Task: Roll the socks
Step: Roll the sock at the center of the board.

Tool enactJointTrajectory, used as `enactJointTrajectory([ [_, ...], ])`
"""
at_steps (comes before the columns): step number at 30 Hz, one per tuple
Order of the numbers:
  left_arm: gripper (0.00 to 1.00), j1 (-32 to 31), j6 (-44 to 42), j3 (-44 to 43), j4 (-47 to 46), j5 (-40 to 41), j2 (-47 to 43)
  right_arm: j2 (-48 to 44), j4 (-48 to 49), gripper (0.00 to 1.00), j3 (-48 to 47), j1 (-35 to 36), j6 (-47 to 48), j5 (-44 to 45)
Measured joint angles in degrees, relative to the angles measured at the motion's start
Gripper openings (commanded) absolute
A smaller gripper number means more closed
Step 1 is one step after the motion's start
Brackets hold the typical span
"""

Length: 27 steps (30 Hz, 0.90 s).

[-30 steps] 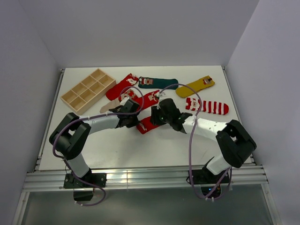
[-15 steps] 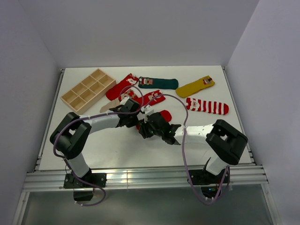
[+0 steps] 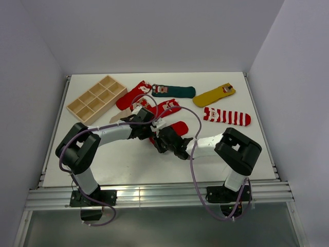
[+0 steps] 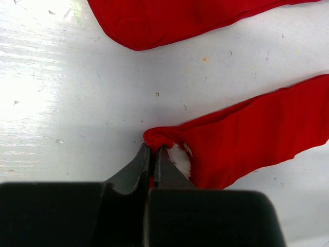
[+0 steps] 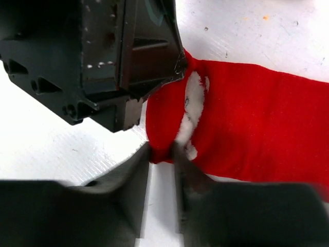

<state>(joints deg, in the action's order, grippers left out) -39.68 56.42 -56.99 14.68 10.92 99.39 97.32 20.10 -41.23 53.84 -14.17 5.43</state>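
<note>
A red sock (image 3: 178, 127) lies mid-table between my two grippers. My left gripper (image 3: 147, 129) is shut on one corner of its end, and the cloth bunches at the tips of the left gripper (image 4: 152, 148); the red sock (image 4: 247, 139) stretches away to the right there. My right gripper (image 3: 163, 141) is closing on the neighbouring corner. In the right wrist view the right gripper (image 5: 161, 150) has its fingers still apart around the edge of the red sock (image 5: 247, 118) beside a white patch (image 5: 191, 110). The left gripper's black body (image 5: 103, 56) sits close above.
Behind lie more socks: red (image 3: 132, 95), dark green (image 3: 174, 91), mustard (image 3: 214, 95), red-and-white striped (image 3: 227, 117), another red (image 3: 163, 108) and beige (image 3: 121, 117). A wooden compartment tray (image 3: 95, 99) stands at the back left. Another red sock (image 4: 180, 20) is near the left gripper.
My right gripper moved left and toward the near edge to the sock's end beside the left gripper, and its jaws narrowed onto the corner. The left gripper stayed shut in place.
</note>
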Motion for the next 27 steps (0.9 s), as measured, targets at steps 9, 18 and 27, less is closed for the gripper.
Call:
enactJointTrajectory([
  [9,0.27,0.0,2.0,0.7,-0.7,0.4,-0.2,0.0,-0.3,0.00,0.1,-0.3,-3.5,0.3],
  [18,0.68,0.0,7.3,6.2,-1.5,1.6,-6.3,-2.8,3.7,0.00,6.2,-10.0,-13.9,-13.0],
  [27,0.73,0.0,10.3,10.8,-6.8,1.1,-12.2,-0.6,17.8,0.00,14.4,-20.9,-28.0,-30.7],
])
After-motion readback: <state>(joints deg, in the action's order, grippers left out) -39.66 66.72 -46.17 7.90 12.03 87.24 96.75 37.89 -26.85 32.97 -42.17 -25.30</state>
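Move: The centre red sock reaches from my hands to the right: my left fingers already hold the far corner of its folded end, with the sock's middle about 9 cm to their right and level with them. My open right fingers straddle the near corner, its middle roughly 6 cm ahead and 5 cm right. The reindeer sock lies some 11 cm ahead of my left hand, 5 cm right; the beige sock 10 cm ahead, 9 cm left. I shut my right fingers on the near corner of the folded end while my left hand still holds the far one. Then my left hand opens wide, lets go, backs off a little back-left and rises about 3 cm, as my right hand keeps its pinch and drags the corner some 5 cm right along the board, rolling about 40 degrees around its fingers, clockwise looking along them. ##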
